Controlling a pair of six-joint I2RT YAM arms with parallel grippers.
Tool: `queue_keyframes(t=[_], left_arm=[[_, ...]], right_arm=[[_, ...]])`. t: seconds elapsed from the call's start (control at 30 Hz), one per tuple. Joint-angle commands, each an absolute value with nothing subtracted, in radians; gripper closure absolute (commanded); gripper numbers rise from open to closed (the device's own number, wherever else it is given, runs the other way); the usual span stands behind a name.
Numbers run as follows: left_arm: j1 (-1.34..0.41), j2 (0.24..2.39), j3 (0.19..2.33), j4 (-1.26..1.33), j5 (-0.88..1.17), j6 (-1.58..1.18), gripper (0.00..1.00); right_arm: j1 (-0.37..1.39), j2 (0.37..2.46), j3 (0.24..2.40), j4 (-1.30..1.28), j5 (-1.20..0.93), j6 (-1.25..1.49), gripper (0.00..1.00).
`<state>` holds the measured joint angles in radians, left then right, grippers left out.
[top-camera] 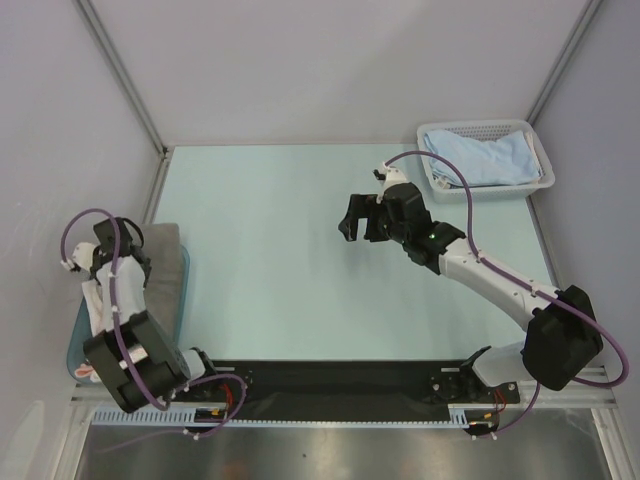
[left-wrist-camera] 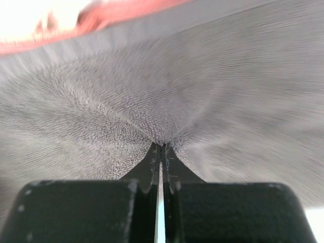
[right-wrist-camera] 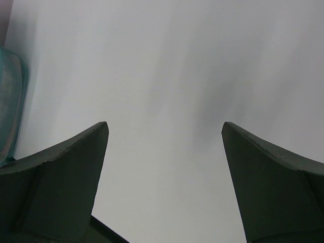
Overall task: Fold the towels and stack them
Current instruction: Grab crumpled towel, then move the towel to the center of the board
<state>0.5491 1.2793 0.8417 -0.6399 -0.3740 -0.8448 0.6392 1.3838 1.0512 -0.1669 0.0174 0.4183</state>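
My left gripper is shut on a pinch of the grey towel, which puckers at the fingertips and fills the left wrist view. A salmon-pink towel shows as a strip past its far edge. From above, the grey towel lies in the teal tub at the table's left edge, under the left arm. A light blue towel lies in the white mesh basket. My right gripper hangs open over the middle of the table, and the right wrist view shows nothing in the right gripper.
The teal tub sits at the left edge of the pale green table. The white mesh basket stands at the back right corner. Grey walls close in the left, back and right sides. A corner of the tub shows in the right wrist view.
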Motion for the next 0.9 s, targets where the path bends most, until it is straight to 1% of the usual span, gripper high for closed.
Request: queue_keyframes(t=[0.0,0.07,0.13,0.17,0.2,0.27,0.3,0.37,0.4,0.47,0.5,0.53,0.57,0.6,0.7,0.8,0.83,0.87], left_arm=[[0.534,1.129,0.931,-0.580,-0.335,-0.732,1.00],[0.496,1.056,0.981,-0.572,-0.314,-0.694,1.00],[0.398,1.005,1.032,-0.574,-0.357,-0.647,1.00],[0.361,1.000,1.096,-0.577,-0.367,-0.635,1.00],[0.285,0.999,1.132,-0.587,-0.374,-0.606,1.00],[0.209,1.023,1.254,-0.606,-0.397,-0.589,1.00],[0.124,1.032,1.296,-0.621,-0.416,-0.569,1.00],[0.027,1.064,1.412,-0.623,-0.469,-0.536,1.00],[-0.076,1.081,1.451,-0.627,-0.486,-0.508,1.00],[-0.174,1.133,1.567,-0.644,-0.553,-0.454,1.00],[-0.274,1.150,1.603,-0.652,-0.577,-0.437,1.00],[-0.323,1.166,1.658,-0.655,-0.603,-0.420,1.00],[-0.369,1.184,1.679,-0.658,-0.621,-0.404,1.00],[-0.452,1.210,1.693,-0.658,-0.652,-0.382,1.00],[-0.550,1.236,1.694,-0.640,-0.641,-0.380,1.00],[-0.610,1.241,1.628,-0.597,-0.621,-0.387,1.00],[-0.612,1.241,1.603,-0.582,-0.586,-0.388,1.00],[-0.612,1.239,1.545,-0.566,-0.566,-0.396,1.00]], right_arm=[[0.638,1.381,1.068,-0.158,0.011,0.425,0.00],[0.640,1.384,1.071,-0.156,0.011,0.426,0.00],[0.638,1.388,1.072,-0.158,-0.014,0.425,0.00],[0.638,1.390,1.074,-0.158,-0.015,0.426,0.00],[0.638,1.390,1.074,-0.158,-0.015,0.426,0.00],[0.638,1.391,1.075,-0.156,-0.014,0.425,0.00],[0.638,1.391,1.077,-0.158,-0.009,0.426,0.00],[0.638,1.388,1.077,-0.160,-0.003,0.425,0.01],[0.638,1.385,1.075,-0.158,0.000,0.420,0.00],[0.632,1.381,1.074,-0.158,0.026,0.420,0.00],[0.630,1.376,1.075,-0.161,0.037,0.420,0.00],[0.623,1.373,1.077,-0.161,0.040,0.423,0.00],[0.620,1.370,1.074,-0.161,0.043,0.425,0.00],[0.617,1.359,1.072,-0.161,0.054,0.426,0.00],[0.597,1.342,1.063,-0.163,0.089,0.437,0.00],[0.581,1.302,1.034,-0.152,0.136,0.445,0.00],[0.575,1.290,1.026,-0.146,0.147,0.446,0.00],[0.571,1.269,1.017,-0.128,0.152,0.451,0.00]])
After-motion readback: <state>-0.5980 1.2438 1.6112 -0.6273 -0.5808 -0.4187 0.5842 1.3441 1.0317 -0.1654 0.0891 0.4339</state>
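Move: The left gripper already pinches the grey crumpled towel, whose bulk lies about 4 cm back and 4 cm right of it, just below. The open table it is taken to is some 33 cm right and 6 cm ahead, about 8 cm lower. The pink towel lies in the blue bin beneath, roughly 10 cm back and 3 cm right. From the right gripper, that table spot is about 12 cm left, level fore and aft, and 17 cm below. Keep the left fingers shut on the grey towel and haul it fast out of the bin: up about 35 cm and forward some 11 cm, sweeping right about 31 cm over the table, mostly in the later part, then sinking slightly. Swing the wrist clockwise and tip its fingers upward on the way. Late on, ease the open, empty right gripper about 3 cm right and slightly forward. ##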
